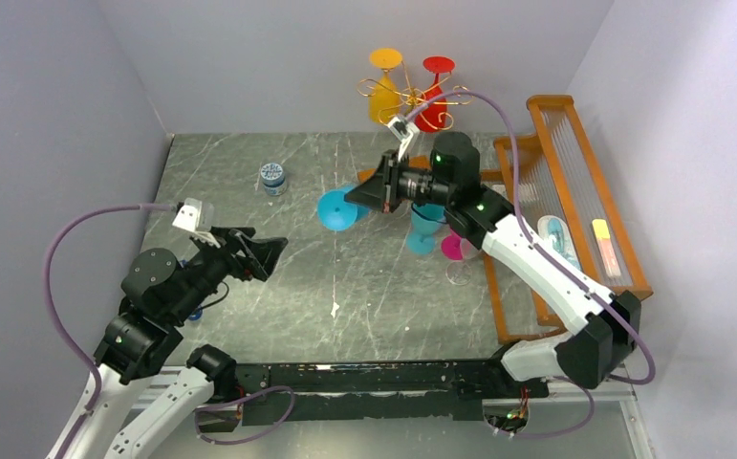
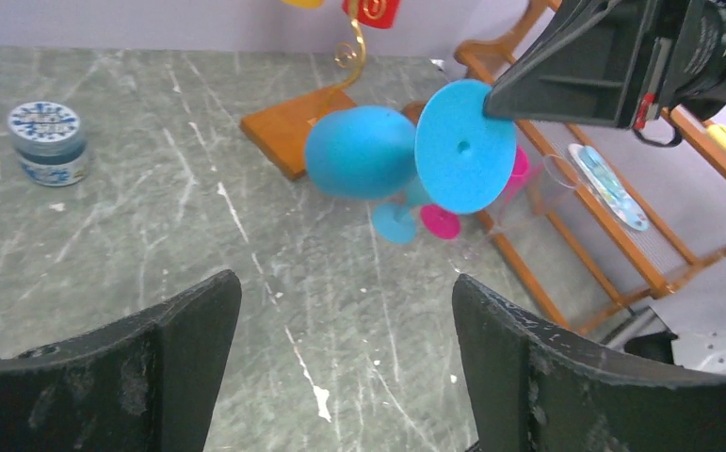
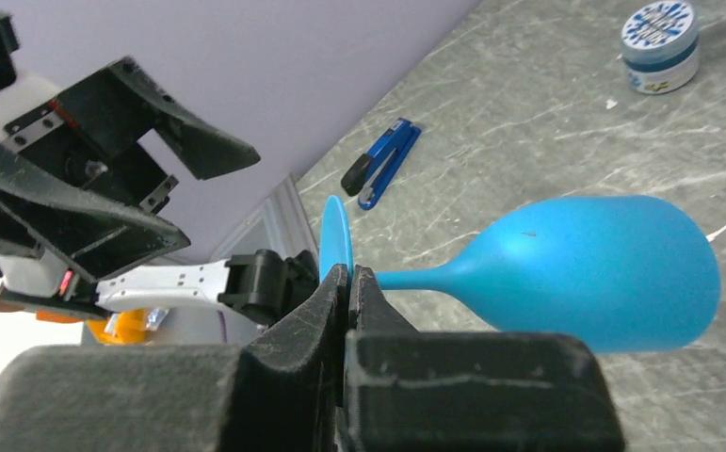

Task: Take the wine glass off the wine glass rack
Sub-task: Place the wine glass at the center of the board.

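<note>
A blue wine glass [image 1: 334,208] hangs tilted on its side above the table, clear of the wine glass rack [image 1: 412,96]. My right gripper [image 3: 349,273] is shut on the rim of its round foot [image 2: 464,146], with the bowl [image 3: 594,273] pointing away from the jaws. The gold wire rack on its brown base [image 2: 288,132] stands at the back and carries a yellow glass [image 1: 384,91] and a red glass [image 1: 433,96]. My left gripper [image 2: 345,282] is open and empty above the table at the left, facing the held glass from a distance.
A blue-and-white jar [image 1: 272,178] sits at the back left. An orange wooden frame [image 1: 574,191] with clear rods fills the right side. A second blue glass [image 1: 423,229], a pink one [image 1: 455,249] and a clear one [image 1: 460,273] stand beside it. A blue tool [image 3: 382,165] lies by the left wall.
</note>
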You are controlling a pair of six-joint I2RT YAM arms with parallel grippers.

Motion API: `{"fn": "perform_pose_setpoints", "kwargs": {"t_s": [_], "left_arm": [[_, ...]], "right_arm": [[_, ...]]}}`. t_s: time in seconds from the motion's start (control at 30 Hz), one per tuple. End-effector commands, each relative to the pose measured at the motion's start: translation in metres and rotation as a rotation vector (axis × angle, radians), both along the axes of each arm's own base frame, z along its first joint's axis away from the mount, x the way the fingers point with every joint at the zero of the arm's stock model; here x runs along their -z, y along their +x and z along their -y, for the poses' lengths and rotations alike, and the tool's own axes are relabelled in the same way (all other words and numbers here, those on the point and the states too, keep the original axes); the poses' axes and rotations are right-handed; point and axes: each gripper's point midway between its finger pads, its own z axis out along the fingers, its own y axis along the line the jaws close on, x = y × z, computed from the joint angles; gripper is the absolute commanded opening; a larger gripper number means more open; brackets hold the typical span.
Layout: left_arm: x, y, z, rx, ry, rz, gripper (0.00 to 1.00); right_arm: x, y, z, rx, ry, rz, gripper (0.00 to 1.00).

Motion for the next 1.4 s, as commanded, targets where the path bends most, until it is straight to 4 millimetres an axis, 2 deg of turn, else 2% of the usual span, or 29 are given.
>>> {"fn": "perform_pose_setpoints", "kwargs": {"t_s": [0.0,0.13,0.27,0.33,0.4,0.47,0.57,0.77,0.83,0.97,1.07,1.2,1.27,1.37], "left_arm": [[-0.010,-0.012,0.029,0.161,-0.079,-0.040,0.86],[-0.006,-0.016,0.053,0.279,-0.155,-0.065,0.81],[-0.010,-0.029,0.079,0.456,-0.249,-0.073,0.76],[-0.011,-0.033,0.086,0.509,-0.289,-0.069,0.74],[-0.003,-0.033,0.090,0.526,-0.298,-0.103,0.72],[0.002,-0.031,0.092,0.525,-0.297,-0.125,0.67],[0.000,-0.029,0.095,0.535,-0.340,-0.109,0.65],[0.004,-0.029,0.101,0.571,-0.383,-0.124,0.48],[0.006,-0.028,0.101,0.563,-0.383,-0.126,0.47],[0.003,-0.028,0.102,0.576,-0.432,-0.119,0.38],[0.010,-0.024,0.105,0.573,-0.437,-0.160,0.24],[0.009,-0.024,0.105,0.574,-0.406,-0.152,0.09],[0.008,-0.025,0.104,0.570,-0.394,-0.140,0.05],[0.006,-0.027,0.103,0.577,-0.395,-0.123,0.05]], "right_arm": [[-0.019,-0.023,0.003,-0.043,0.109,0.056,0.00],[-0.010,-0.038,0.006,-0.067,0.129,0.020,0.00],[-0.004,-0.048,0.007,-0.084,0.141,-0.010,0.00],[-0.005,-0.053,0.006,-0.100,0.155,-0.012,0.00],[-0.004,-0.059,0.005,-0.122,0.169,-0.016,0.00],[-0.005,-0.063,0.004,-0.136,0.173,-0.012,0.00],[-0.004,-0.068,0.003,-0.153,0.170,-0.011,0.00],[-0.004,-0.075,-0.002,-0.202,0.172,-0.006,0.00],[-0.003,-0.076,-0.005,-0.216,0.162,-0.012,0.00],[-0.003,-0.082,-0.009,-0.247,0.158,0.014,0.00],[-0.005,-0.080,-0.012,-0.272,0.126,0.041,0.00],[-0.005,-0.077,-0.015,-0.285,0.104,0.041,0.00],[-0.004,-0.079,-0.015,-0.290,0.120,0.034,0.00],[-0.004,-0.080,-0.016,-0.297,0.130,0.026,0.00]]}}
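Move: The blue wine glass, pinched by the right fingers at its foot rim, has its foot about 8 cm ahead of the left hand and 13 cm to its right, nearly level. From the right hand, the foot's middle is 2 cm back and 3 cm left; the left gripper it is taken to waits 10 cm back, 16 cm left. The turquoise glass stands level with the right hand, 17 cm right and 17 cm lower; the rack's foot is 15 cm ahead, 12 cm right, 25 cm below. The blue glass's foot is brought back about 7 cm by the right hand, which turns some 15 degrees counter-clockwise and keeps its pinch. Meanwhile the left hand swings about 10 cm to the right and slightly back, yawing some 30 degrees clockwise and rolling its left side down, then shuts its wide-open fingers on the free rim of that foot. ##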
